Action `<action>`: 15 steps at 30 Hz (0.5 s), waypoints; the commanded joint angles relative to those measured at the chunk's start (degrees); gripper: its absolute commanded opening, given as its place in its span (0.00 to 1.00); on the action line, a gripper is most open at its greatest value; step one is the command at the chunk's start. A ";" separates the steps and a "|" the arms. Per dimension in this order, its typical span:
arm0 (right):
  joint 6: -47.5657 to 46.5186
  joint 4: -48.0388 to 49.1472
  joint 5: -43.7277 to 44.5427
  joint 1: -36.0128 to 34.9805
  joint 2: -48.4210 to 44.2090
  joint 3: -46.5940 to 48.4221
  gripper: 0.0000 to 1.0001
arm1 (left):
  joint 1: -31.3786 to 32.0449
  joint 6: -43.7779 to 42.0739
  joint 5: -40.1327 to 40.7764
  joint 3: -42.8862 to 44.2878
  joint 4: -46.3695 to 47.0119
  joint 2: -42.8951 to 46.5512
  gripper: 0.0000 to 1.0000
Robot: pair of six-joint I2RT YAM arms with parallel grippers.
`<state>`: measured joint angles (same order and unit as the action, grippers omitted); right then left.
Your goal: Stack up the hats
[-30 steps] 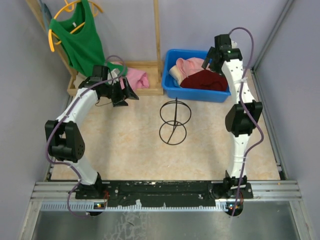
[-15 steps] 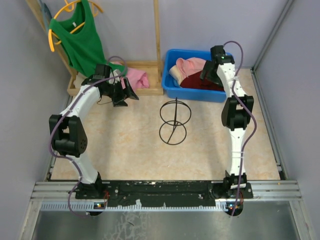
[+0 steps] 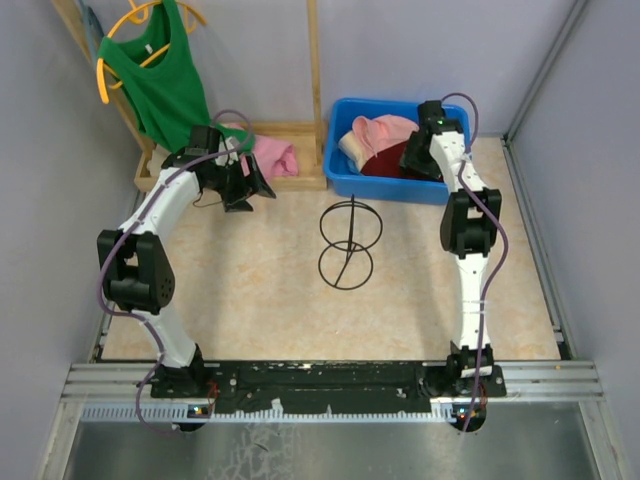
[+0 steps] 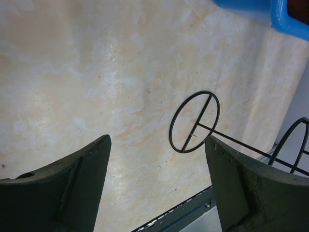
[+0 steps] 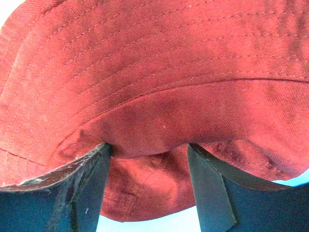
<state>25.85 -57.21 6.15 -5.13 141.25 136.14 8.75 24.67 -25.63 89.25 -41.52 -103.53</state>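
The dark red hat [image 3: 386, 164] lies in the blue bin [image 3: 345, 176] at the back right, with a pink hat [image 3: 381, 129] and a beige hat [image 3: 349, 145] behind it. My right gripper [image 3: 415, 158] is down in the bin on the dark red hat. In the right wrist view the dark red hat [image 5: 154, 72] fills the picture, and my right gripper [image 5: 147, 154] stands open, a fold of the hat's cloth bulging between its fingers. My left gripper [image 3: 250, 186] hovers open and empty by the wooden rack; under my left gripper [image 4: 157, 188] only the floor shows.
A black wire stand [image 3: 350, 240] rises mid-floor, its ring [image 4: 194, 122] also in the left wrist view. A green sleeveless shirt [image 3: 155, 80] hangs at the back left. A bright pink cloth [image 3: 276, 156] lies on the wooden rack base [image 3: 295, 130].
My right arm has stretched forward and dropped its gripper into the bin onto the dark red hat, and its jaws have narrowed a little. The left arm has barely moved.
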 commanded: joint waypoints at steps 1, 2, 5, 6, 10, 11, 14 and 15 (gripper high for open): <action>-0.76 2.09 1.34 0.29 0.74 0.09 0.60 | 0.17 0.56 1.00 2.21 -1.32 -0.24 0.84; -0.91 2.32 1.64 0.27 0.70 -0.17 0.58 | 0.19 0.56 0.98 2.24 -1.43 -0.27 0.84; -1.14 2.63 2.39 0.29 0.66 -0.52 0.55 | 0.21 0.47 1.06 2.21 -1.63 0.07 0.84; -1.15 2.70 2.45 0.29 0.42 -0.52 0.52 | 0.21 0.47 1.03 2.20 -1.69 0.20 0.84; -1.09 2.91 2.81 0.29 -2.00 -0.74 0.17 | 0.21 0.42 1.01 2.30 -1.92 1.13 0.84; -1.04 2.85 2.89 0.29 -2.96 -0.71 0.08 | 0.21 0.39 0.97 2.28 -1.98 1.35 0.84; -0.98 2.28 2.43 0.23 -7.04 -0.42 0.03 | 0.21 0.39 0.61 2.57 -2.21 2.11 0.84; -1.03 1.88 2.34 0.15 -8.47 -0.17 0.03 | 0.21 0.45 0.58 2.56 -2.25 2.41 0.84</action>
<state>25.63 -54.83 6.81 -5.15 141.49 135.37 8.75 24.69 -25.02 89.73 -42.70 -103.50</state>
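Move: The right hand hovers with spread fingertips right at the red hat in the blue bin: the hat's middle is about 1 cm ahead, 2 cm to the left and 2 cm below. The pink hat lies some 8 cm ahead and 9 cm left of this hand, and the cream hat about 4 cm ahead and 19 cm left, both near fingertip height. From the left hand the red hat is roughly 14 cm ahead, 41 cm to the right and 11 cm below. The right fingers, already starting to close, shut on the red hat from wide apart to almost nothing, pinching a fold of its cloth below the stitched brim. Meanwhile the right hand barely shifts, easing about 1 cm forward and half a centimetre down into the cloth, then just starting to rise, its wrist keeping the same steep, slightly forward-leaning downward point. ##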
